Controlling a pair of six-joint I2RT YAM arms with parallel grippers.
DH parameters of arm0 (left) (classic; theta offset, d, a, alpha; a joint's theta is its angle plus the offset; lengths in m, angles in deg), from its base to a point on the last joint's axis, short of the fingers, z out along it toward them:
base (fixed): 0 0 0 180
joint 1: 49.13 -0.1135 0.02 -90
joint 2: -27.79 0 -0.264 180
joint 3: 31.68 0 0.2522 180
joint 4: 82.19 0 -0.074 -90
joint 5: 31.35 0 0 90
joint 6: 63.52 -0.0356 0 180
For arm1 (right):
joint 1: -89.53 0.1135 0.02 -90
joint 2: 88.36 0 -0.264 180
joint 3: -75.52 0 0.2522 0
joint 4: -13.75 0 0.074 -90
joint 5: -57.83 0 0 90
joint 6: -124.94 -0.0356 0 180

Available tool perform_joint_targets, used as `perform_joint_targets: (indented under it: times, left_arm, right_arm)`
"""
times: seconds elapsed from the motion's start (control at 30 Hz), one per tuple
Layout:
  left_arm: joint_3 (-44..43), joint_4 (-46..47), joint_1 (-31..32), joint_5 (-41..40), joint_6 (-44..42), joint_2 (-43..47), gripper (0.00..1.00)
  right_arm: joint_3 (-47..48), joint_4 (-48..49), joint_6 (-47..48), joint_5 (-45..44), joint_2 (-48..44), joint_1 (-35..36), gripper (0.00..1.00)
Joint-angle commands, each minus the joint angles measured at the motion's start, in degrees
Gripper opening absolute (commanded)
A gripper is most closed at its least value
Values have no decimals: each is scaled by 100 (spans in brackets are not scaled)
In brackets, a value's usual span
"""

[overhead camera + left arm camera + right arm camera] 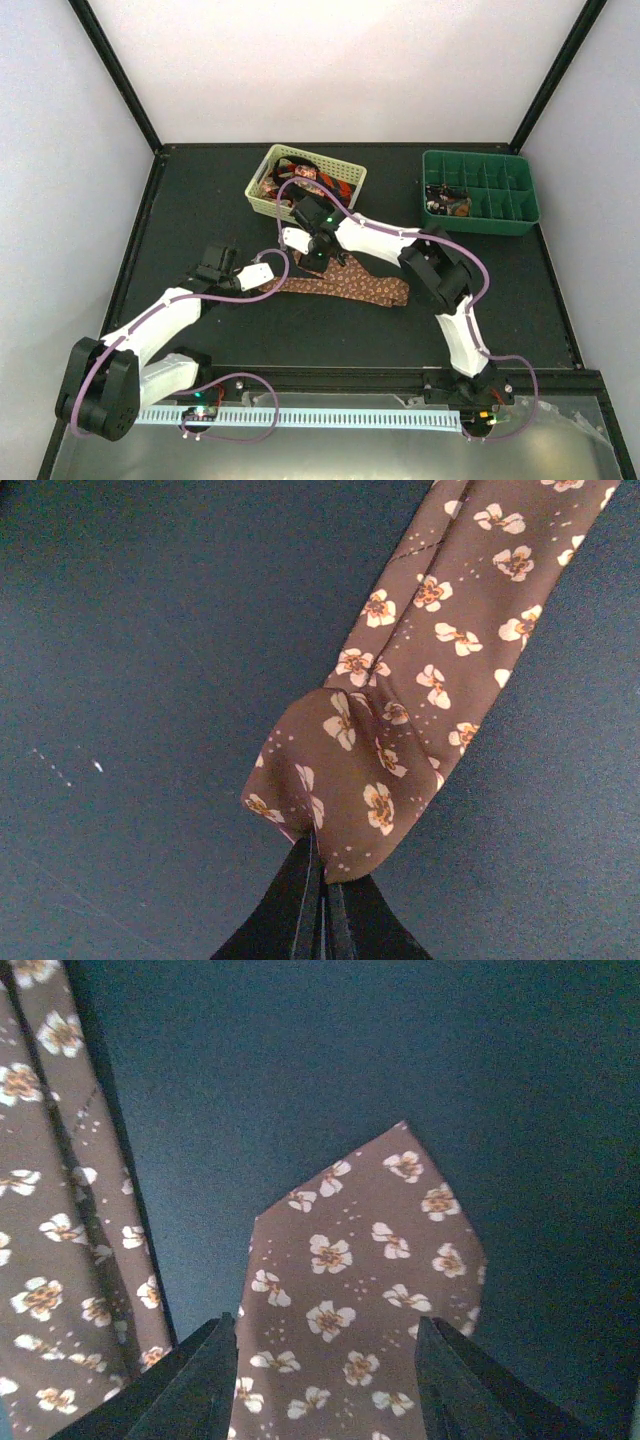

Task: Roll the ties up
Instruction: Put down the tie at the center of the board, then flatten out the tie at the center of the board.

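Observation:
A brown tie (pixel 345 283) with small pale flowers lies across the middle of the dark table. My left gripper (pixel 272 272) is shut on its narrow folded end (pixel 340 780), the jaws pressed together on the fabric at the fold (pixel 322 865). My right gripper (pixel 318 262) hovers over the wide pointed end (pixel 350 1290), standing open (pixel 328 1350) with a finger near each edge of the cloth. Another stretch of the same tie (pixel 50 1240) runs along the left of the right wrist view. More patterned ties (pixel 310 180) lie heaped in the basket.
A pale yellow lattice basket (pixel 262 195) stands at the back centre. A green divided tray (pixel 480 222) at the back right holds a small dark item. A white perforated rail (pixel 330 418) runs along the near edge.

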Motion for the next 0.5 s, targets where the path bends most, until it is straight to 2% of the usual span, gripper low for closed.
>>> perform_joint_targets:
  times: [0.0, 0.13, 0.2, 0.27, 0.33, 0.37, 0.4, 0.47]
  left_arm:
    - [-202, -10, -25, 178, 65, -12, 2]
    - [-240, -1, -25, 189, 74, -69, 1]
    - [-282, -21, -25, 204, 94, -83, 1]
    - [-311, -59, -25, 209, 115, -74, 2]
    - [-331, -82, -25, 202, 126, -83, 2]
    - [-333, -93, -25, 193, 131, -96, 2]
    - [-334, -107, -25, 183, 135, -108, 2]
    - [-321, -106, -29, 168, 135, -136, 1]
  right_arm:
    - [100, 132, -43, -57, 266, -4, 50]
    - [78, 141, 39, -196, 503, -11, 48]
    - [91, 117, 83, -239, 611, -24, 44]
    - [82, 38, 167, -237, 655, -31, 31]
    - [72, -58, 192, -209, 592, -37, 12]
    - [42, -107, 204, -158, 469, -46, 6]
    - [7, -144, 212, -113, 333, -55, 2]
    - [-74, -244, 230, -39, -147, -106, 2]
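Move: The tie's free end lies almost straight under the right hand, about 3 cm below it and a couple of centimetres to its left. The tie's long strip crosses the board some 5 cm back from that hand, and its folded right end is about 21 cm to the right and 6 cm back. The basket's middle is roughly 17 cm ahead and 2 cm left. From the left hand, the free end is some 12 cm right and 7 cm ahead. The tie's free end is straddled by the half-open right fingers, which sink straight down about 2.5 cm, stop at the board, then close nearly shut and pinch the cloth into a fold, with hardly any sideways travel. The left hand stays put, still pinching the other end of the tie. ##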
